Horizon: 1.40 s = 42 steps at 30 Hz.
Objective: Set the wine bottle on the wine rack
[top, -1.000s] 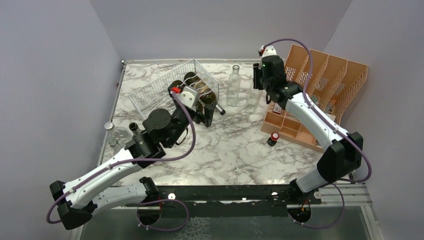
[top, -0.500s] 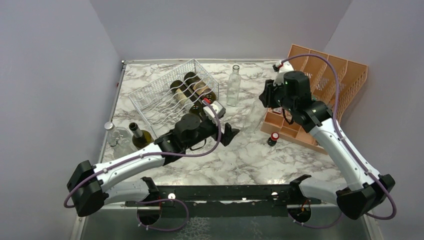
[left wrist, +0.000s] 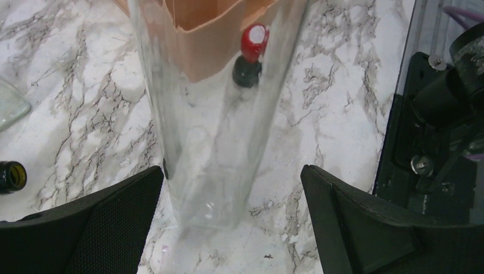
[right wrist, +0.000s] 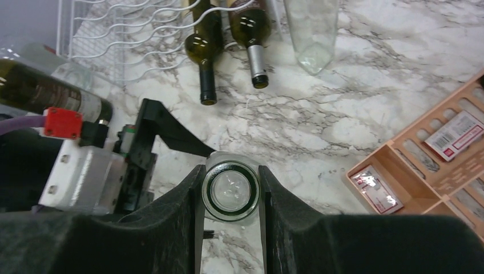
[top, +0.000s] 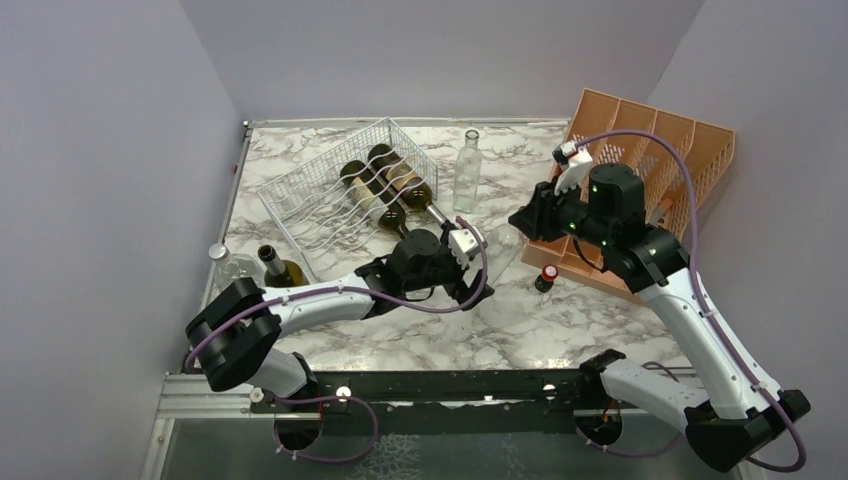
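Observation:
A clear glass wine bottle (left wrist: 211, 125) hangs tilted near the table's middle. Its round mouth (right wrist: 230, 191) is pinched between my right gripper's (right wrist: 231, 177) fingers, which are shut on the neck from above (top: 525, 220). My left gripper (left wrist: 232, 171) is open wide around the bottle's lower body; the left finger is close to the glass and the right finger is well apart from it. The base is clear of the marble. The white wire wine rack (top: 320, 190) sits at the back left with dark bottles (top: 385, 185) lying in it.
A second clear bottle (top: 468, 170) stands to the right of the rack. A dark bottle (top: 275, 268) and a clear jar (top: 225, 262) stand at the left edge. An orange tray (top: 580, 262), a red-capped vial (top: 547, 277) and an orange file organizer (top: 660, 150) fill the right.
My left arm swung right, away from the rack, and now straddles the clear bottle. My right arm carried that bottle from the back toward the table's middle.

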Each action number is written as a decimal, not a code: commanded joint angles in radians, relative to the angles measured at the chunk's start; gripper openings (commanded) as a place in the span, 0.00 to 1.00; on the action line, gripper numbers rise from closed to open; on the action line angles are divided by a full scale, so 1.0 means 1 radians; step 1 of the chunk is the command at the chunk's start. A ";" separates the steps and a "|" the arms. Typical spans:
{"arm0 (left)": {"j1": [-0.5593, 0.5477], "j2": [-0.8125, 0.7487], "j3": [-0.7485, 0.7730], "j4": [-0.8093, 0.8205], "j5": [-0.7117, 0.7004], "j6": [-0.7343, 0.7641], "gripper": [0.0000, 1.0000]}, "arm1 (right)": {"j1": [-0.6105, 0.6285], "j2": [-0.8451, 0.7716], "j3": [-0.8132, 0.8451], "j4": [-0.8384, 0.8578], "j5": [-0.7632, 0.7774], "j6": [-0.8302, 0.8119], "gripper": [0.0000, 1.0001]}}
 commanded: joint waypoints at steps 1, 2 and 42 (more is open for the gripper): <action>-0.004 0.039 0.003 0.127 0.026 0.095 0.99 | -0.004 -0.035 -0.013 0.046 -0.173 0.016 0.06; -0.005 0.043 -0.008 0.147 0.009 0.104 0.99 | -0.004 -0.036 -0.016 0.044 -0.186 0.013 0.06; -0.009 0.091 0.193 0.180 0.082 1.374 0.00 | -0.003 -0.127 0.036 -0.188 -0.079 -0.073 0.72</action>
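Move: The clear bottle hangs roughly upright, its neck in the right fingers and its middle some 11 cm below them, 2 cm back and 2 cm left. From the open left hand that middle is about 4 cm ahead, 2 cm right, 3 cm above. Also from the left hand, the red-capped bottle is 5 cm ahead, 11 cm right; a standing clear bottle 21 cm ahead, 4 cm left; the wine rack 23 cm ahead, 25 cm left. The clear bottle changes hands: the right hand brings it a little back and left while the left fingers close round its body. Then the right fingers open off the neck and back away, rising before sinking slightly; the left hand keeps its grip, lifting about 8 cm and going 4 cm forward with some drift right, tipping the neck back towards the robot by roughly 70 degrees. ##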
